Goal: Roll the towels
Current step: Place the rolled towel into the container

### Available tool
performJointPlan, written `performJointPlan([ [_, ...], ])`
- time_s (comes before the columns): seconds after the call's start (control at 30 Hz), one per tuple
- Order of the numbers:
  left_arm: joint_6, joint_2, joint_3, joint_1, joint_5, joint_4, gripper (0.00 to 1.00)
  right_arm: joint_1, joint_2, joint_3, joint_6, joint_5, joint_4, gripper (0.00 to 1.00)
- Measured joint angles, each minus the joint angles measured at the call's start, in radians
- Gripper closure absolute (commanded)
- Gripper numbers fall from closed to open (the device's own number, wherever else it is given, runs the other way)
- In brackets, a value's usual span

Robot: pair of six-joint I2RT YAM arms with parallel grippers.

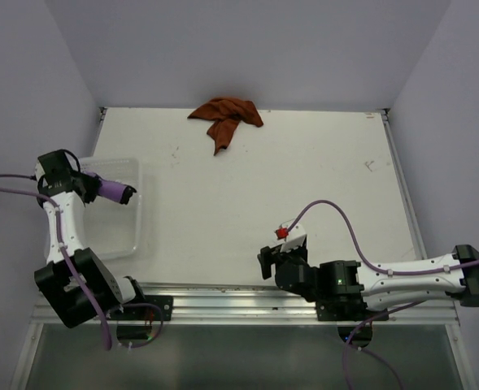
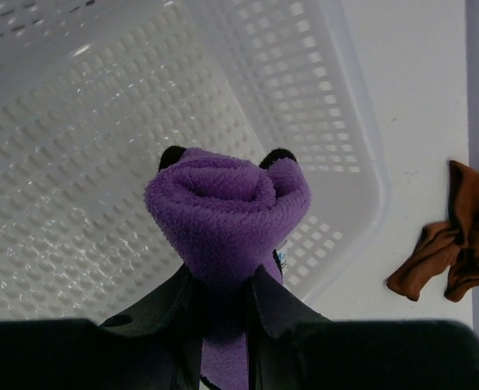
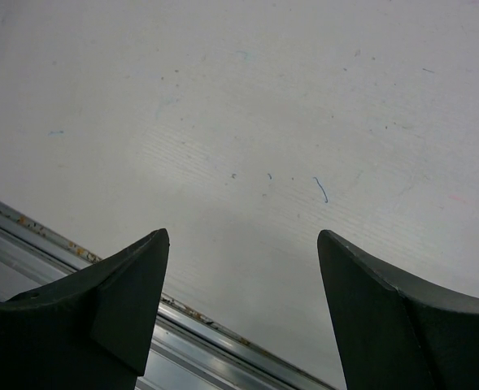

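Note:
A rolled purple towel (image 1: 114, 191) (image 2: 227, 207) is held in the air over the white basket, its spiral end facing the left wrist camera. My left gripper (image 1: 99, 187) (image 2: 223, 280) is shut on it, one dark finger on each side of the roll. The rust orange-brown towel (image 1: 225, 119) (image 2: 455, 240) lies crumpled and unrolled at the far edge of the table. My right gripper (image 1: 265, 262) (image 3: 243, 244) stands open with nothing between its fingers, low over bare table near the front edge.
The white perforated basket (image 1: 132, 231) (image 2: 361, 122) sits at the table's left side, nothing showing inside it. A metal rail (image 1: 247, 289) (image 3: 28, 231) runs along the near edge. Grey walls close in the table on three sides.

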Motion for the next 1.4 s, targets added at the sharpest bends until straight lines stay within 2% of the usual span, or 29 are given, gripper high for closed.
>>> performJointPlan([
  [0.27,-0.082,0.001,-0.145,0.029,-0.006,0.073,1.00,-0.014,-0.013,-0.015,0.000,-0.003,-0.009,0.22],
  [0.67,-0.130,0.141,-0.163,0.030,-0.063,0.249,1.00,-0.087,-0.016,-0.027,-0.026,-0.047,-0.009,0.22],
  [0.7,-0.127,0.154,-0.163,0.030,-0.063,0.264,0.82,-0.093,-0.014,-0.027,-0.031,-0.054,-0.008,0.22],
  [0.77,-0.112,0.174,-0.165,0.030,-0.061,0.298,0.68,-0.104,-0.002,-0.029,-0.042,-0.064,0.000,0.22],
  [0.8,-0.103,0.181,-0.167,0.030,-0.060,0.312,0.56,-0.108,0.008,-0.029,-0.048,-0.069,0.006,0.22],
  [0.9,-0.086,0.186,-0.171,0.030,-0.058,0.337,0.42,-0.112,0.044,-0.029,-0.065,-0.085,0.023,0.22],
  [1.1,-0.075,0.192,-0.171,0.030,-0.058,0.352,0.29,-0.114,0.064,-0.028,-0.079,-0.106,0.040,0.22],
  [1.4,-0.055,0.203,-0.169,0.030,-0.027,0.346,0.21,-0.119,0.014,-0.031,-0.080,-0.109,0.043,0.22],
])
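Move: The left gripper holds the rolled purple towel over the front part of the container. The container's middle lies about 13 cm below this hand, some 3 cm back and 3 cm to its left. The brown towel lies roughly 30 cm ahead and 35 cm to the right, on the table about 16 cm lower. From the empty right hand, the container is some 49 cm left, 17 cm ahead and 10 cm below. Bring the left gripper down about 8 cm into the container with the rolled towel, easing back slightly at first, then working some 3-4 cm forward and to the left while turning a little counter-clockwise. Near the bottom, hold almost still and open the fingers wide to let the roll go. Meanwhile let the empty right hand sink about 3 cm, then start back up. ##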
